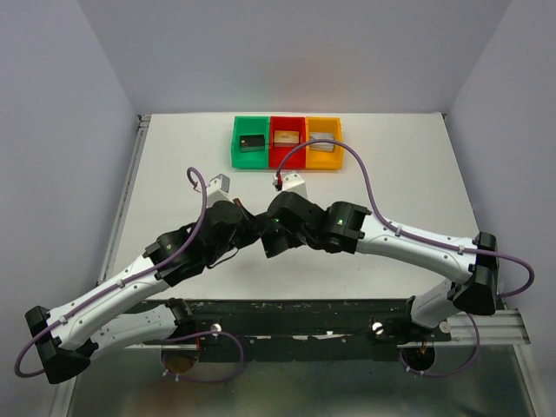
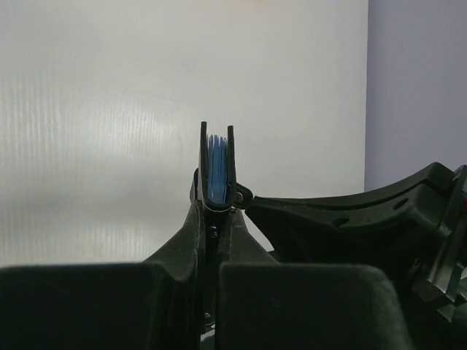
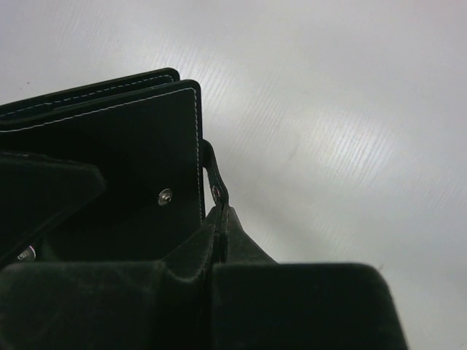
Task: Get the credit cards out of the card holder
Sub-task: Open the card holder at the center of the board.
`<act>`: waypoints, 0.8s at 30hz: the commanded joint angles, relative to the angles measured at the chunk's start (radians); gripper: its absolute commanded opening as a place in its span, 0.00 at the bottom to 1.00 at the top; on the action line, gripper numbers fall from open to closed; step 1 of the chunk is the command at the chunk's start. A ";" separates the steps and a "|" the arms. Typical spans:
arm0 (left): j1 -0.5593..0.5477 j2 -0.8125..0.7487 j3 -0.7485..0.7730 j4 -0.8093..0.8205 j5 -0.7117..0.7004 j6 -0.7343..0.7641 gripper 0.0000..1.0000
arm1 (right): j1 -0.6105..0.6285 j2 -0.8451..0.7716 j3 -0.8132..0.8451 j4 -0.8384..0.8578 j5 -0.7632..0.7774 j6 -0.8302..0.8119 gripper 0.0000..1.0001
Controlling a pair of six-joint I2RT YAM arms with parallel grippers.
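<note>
The card holder [image 2: 217,171] is a black wallet held upright off the table and seen edge-on, with blue-grey inner faces between its two black covers. My left gripper [image 2: 217,213] is shut on its lower edge. In the right wrist view the card holder [image 3: 124,138] shows a black cover with white stitching and a snap strap [image 3: 214,179]. My right gripper [image 3: 220,221] is shut on the end of that strap. In the top view the left gripper [image 1: 248,228] and right gripper [image 1: 272,233] meet at the table's middle and partly hide the holder. The credit cards are hidden.
Three bins stand side by side at the table's back: a green bin [image 1: 236,146] holding a black block, a red bin [image 1: 287,159] holding a tan block, and a yellow bin [image 1: 323,162] holding a silver block. Grey walls close in left, right and back.
</note>
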 commanded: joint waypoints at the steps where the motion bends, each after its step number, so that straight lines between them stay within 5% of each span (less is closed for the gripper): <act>1: -0.006 -0.020 0.001 0.009 -0.032 -0.014 0.00 | -0.007 0.001 0.001 -0.052 0.047 -0.004 0.00; 8: -0.005 -0.021 -0.005 0.009 -0.024 -0.005 0.00 | -0.007 -0.034 -0.006 -0.048 0.050 0.012 0.01; 15: -0.003 -0.079 -0.127 0.210 0.062 0.268 0.00 | -0.009 -0.195 -0.070 0.016 0.052 -0.035 0.22; 19: 0.000 -0.184 -0.236 0.353 0.110 0.377 0.00 | -0.009 -0.340 -0.225 0.292 -0.124 -0.135 0.45; 24: 0.009 -0.371 -0.348 0.500 0.198 0.457 0.00 | -0.010 -0.459 -0.363 0.463 -0.324 -0.158 0.59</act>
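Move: The right fingers already pinch the snap end of the card holder's strap, its snap apart; the holder's middle lies about 3 cm to that hand's left, some 2 cm back and roughly level. The left fingers already grip the holder's near-left edge, its middle about 3 cm right, 1 cm ahead and 2 cm lower; from this hand the strap end is roughly 6 cm right, 3 cm ahead and 2 cm lower. Right fingers open, release the strap, rise about 6 cm, right and back; left keeps the holder, tilting up. ##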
